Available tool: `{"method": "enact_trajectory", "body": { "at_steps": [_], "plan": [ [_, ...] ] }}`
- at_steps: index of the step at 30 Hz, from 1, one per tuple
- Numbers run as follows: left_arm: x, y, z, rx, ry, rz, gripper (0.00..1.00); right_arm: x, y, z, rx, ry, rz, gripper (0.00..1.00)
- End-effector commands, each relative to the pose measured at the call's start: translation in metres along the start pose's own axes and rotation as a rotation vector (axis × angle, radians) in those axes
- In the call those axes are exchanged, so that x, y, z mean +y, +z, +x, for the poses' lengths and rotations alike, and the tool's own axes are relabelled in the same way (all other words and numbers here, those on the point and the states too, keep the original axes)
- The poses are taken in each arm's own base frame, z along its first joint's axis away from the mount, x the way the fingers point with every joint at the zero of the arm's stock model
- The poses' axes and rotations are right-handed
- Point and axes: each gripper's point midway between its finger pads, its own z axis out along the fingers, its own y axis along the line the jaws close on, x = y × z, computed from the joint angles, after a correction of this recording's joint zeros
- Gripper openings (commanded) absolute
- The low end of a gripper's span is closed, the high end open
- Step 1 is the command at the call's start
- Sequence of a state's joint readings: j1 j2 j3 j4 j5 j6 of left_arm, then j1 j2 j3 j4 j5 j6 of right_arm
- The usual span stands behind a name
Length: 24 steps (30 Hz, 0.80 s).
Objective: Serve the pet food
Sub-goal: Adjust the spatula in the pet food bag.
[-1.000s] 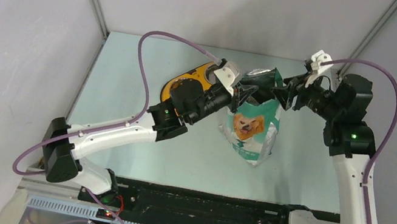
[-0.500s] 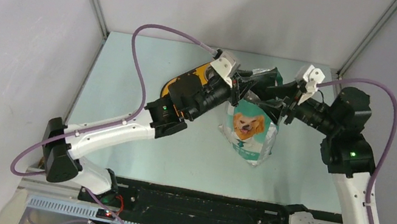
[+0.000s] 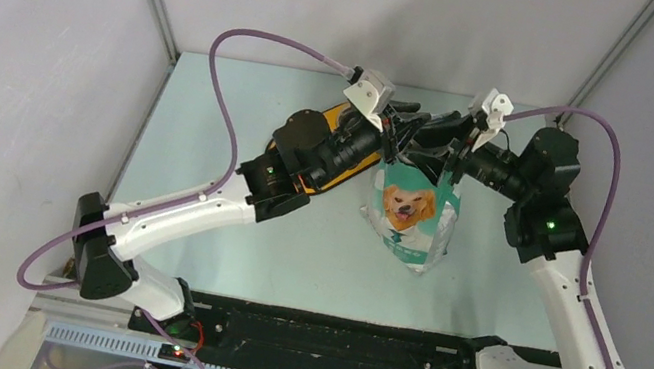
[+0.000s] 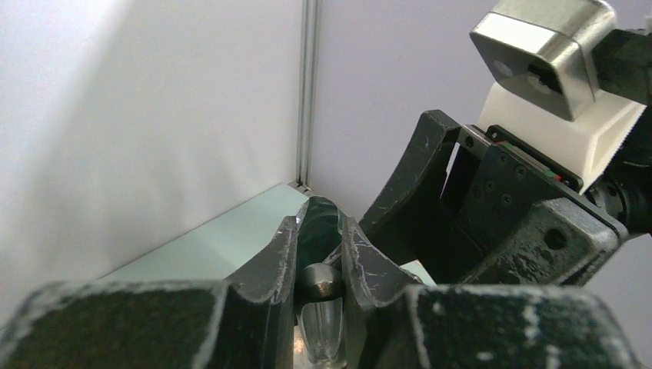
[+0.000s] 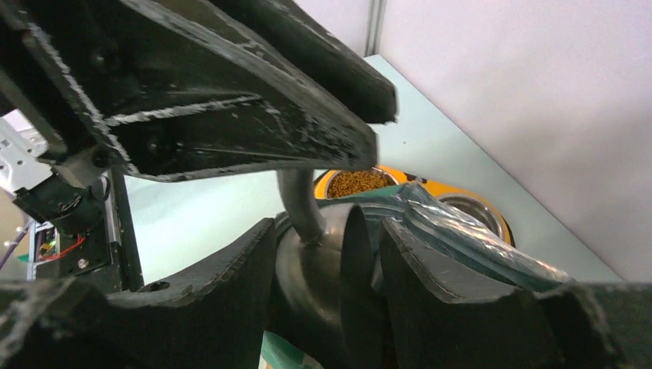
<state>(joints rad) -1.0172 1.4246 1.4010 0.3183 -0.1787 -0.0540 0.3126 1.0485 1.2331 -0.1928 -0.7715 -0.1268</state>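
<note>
The teal-and-white bag (image 3: 409, 214) with a dog print stands upright mid-table. My left gripper (image 3: 400, 139) hangs over its mouth, shut on the handle of a grey metal scoop (image 4: 319, 280). In the right wrist view the scoop's cup (image 5: 315, 261) sits between the fingers of my right gripper (image 5: 327, 227), which stand apart. The bag's rim (image 5: 454, 231) lies behind the right-hand finger. Pet food (image 5: 357, 182) fills one steel cup of an orange feeder (image 5: 430, 188) behind the bag. In the top view the right gripper (image 3: 432, 152) meets the left one above the bag.
The orange feeder (image 3: 281, 143) lies left of the bag, mostly under my left forearm; its second steel cup (image 5: 469, 209) looks empty. Grey walls close in the back and both sides. Bare green tabletop (image 3: 207, 153) lies to the left and in front of the bag.
My right gripper has swung left from the bag's right corner to over its mouth, next to the left gripper. The left wrist has risen slightly toward the back, still holding the scoop.
</note>
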Motion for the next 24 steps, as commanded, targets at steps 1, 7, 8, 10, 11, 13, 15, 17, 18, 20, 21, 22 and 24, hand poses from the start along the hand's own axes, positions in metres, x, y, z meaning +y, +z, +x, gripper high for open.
{"method": "enact_trajectory", "body": {
  "at_steps": [1,7,8,10,11,13,15,17,18,20,21,22,24],
  "plan": [
    [0.000,0.005,-0.048,-0.120,-0.030,0.006,0.00,0.016,0.005,-0.020,-0.073,-0.103,-0.089,0.57],
    [-0.005,0.006,-0.052,-0.125,-0.037,0.031,0.00,0.028,0.005,-0.015,-0.061,-0.164,-0.144,0.56],
    [-0.006,0.006,-0.051,-0.124,-0.037,0.033,0.00,0.027,0.007,-0.014,-0.056,-0.174,-0.141,0.55],
    [-0.007,0.004,-0.053,-0.122,-0.041,0.042,0.00,0.025,0.010,-0.008,-0.042,-0.177,-0.139,0.53],
    [-0.008,0.002,-0.054,-0.119,-0.047,0.049,0.00,0.024,0.011,-0.007,-0.038,-0.181,-0.138,0.53],
    [-0.010,-0.004,-0.056,-0.124,-0.060,0.058,0.00,0.021,0.012,-0.004,-0.030,-0.195,-0.134,0.50],
    [-0.011,-0.010,-0.060,-0.134,-0.075,0.070,0.00,0.020,0.014,-0.003,-0.029,-0.206,-0.134,0.47],
    [-0.015,-0.016,-0.063,-0.139,-0.095,0.092,0.00,0.020,0.015,-0.003,-0.036,-0.219,-0.145,0.44],
    [-0.018,-0.017,-0.062,-0.133,-0.107,0.107,0.00,0.021,0.016,-0.003,-0.039,-0.223,-0.155,0.41],
    [-0.020,-0.021,-0.063,-0.131,-0.120,0.121,0.00,0.023,0.016,-0.003,-0.043,-0.240,-0.174,0.37],
    [-0.020,-0.024,-0.067,-0.138,-0.122,0.122,0.00,0.024,0.016,-0.003,-0.042,-0.255,-0.181,0.35],
    [-0.018,-0.026,-0.067,-0.139,-0.125,0.115,0.00,0.025,0.015,-0.001,-0.037,-0.259,-0.185,0.34],
    [-0.018,-0.029,-0.070,-0.151,-0.126,0.116,0.00,0.027,0.012,0.000,-0.034,-0.286,-0.199,0.34]
  ]
}}
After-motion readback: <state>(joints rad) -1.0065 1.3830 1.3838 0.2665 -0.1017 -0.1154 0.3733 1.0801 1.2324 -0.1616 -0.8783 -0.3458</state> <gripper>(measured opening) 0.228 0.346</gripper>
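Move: The spatula's neck, just under the left gripper, is the right hand's target: about 4 cm to that hand's left, 1 cm back and roughly level with its open fingers. From the left hand, still pinching the handle, the neck lies some 4 cm below and 1 cm to the right. The bag's mouth is about 6 cm below the right hand and 2 cm to its left; the filled bowl is roughly 26 cm left, 14 cm ahead and 37 cm down. The right hand eases about 2.5 cm to its left and 1 cm back towards the spatula's neck, turning some 10 degrees counter-clockwise and rolling about as much so its top leans back, while its fingers, wide at first, close partway around the neck just below the left gripper. The left hand keeps its pinch on the handle, holding nearly still at first and then drawing back about 1.5 cm with a slight clockwise turn. ##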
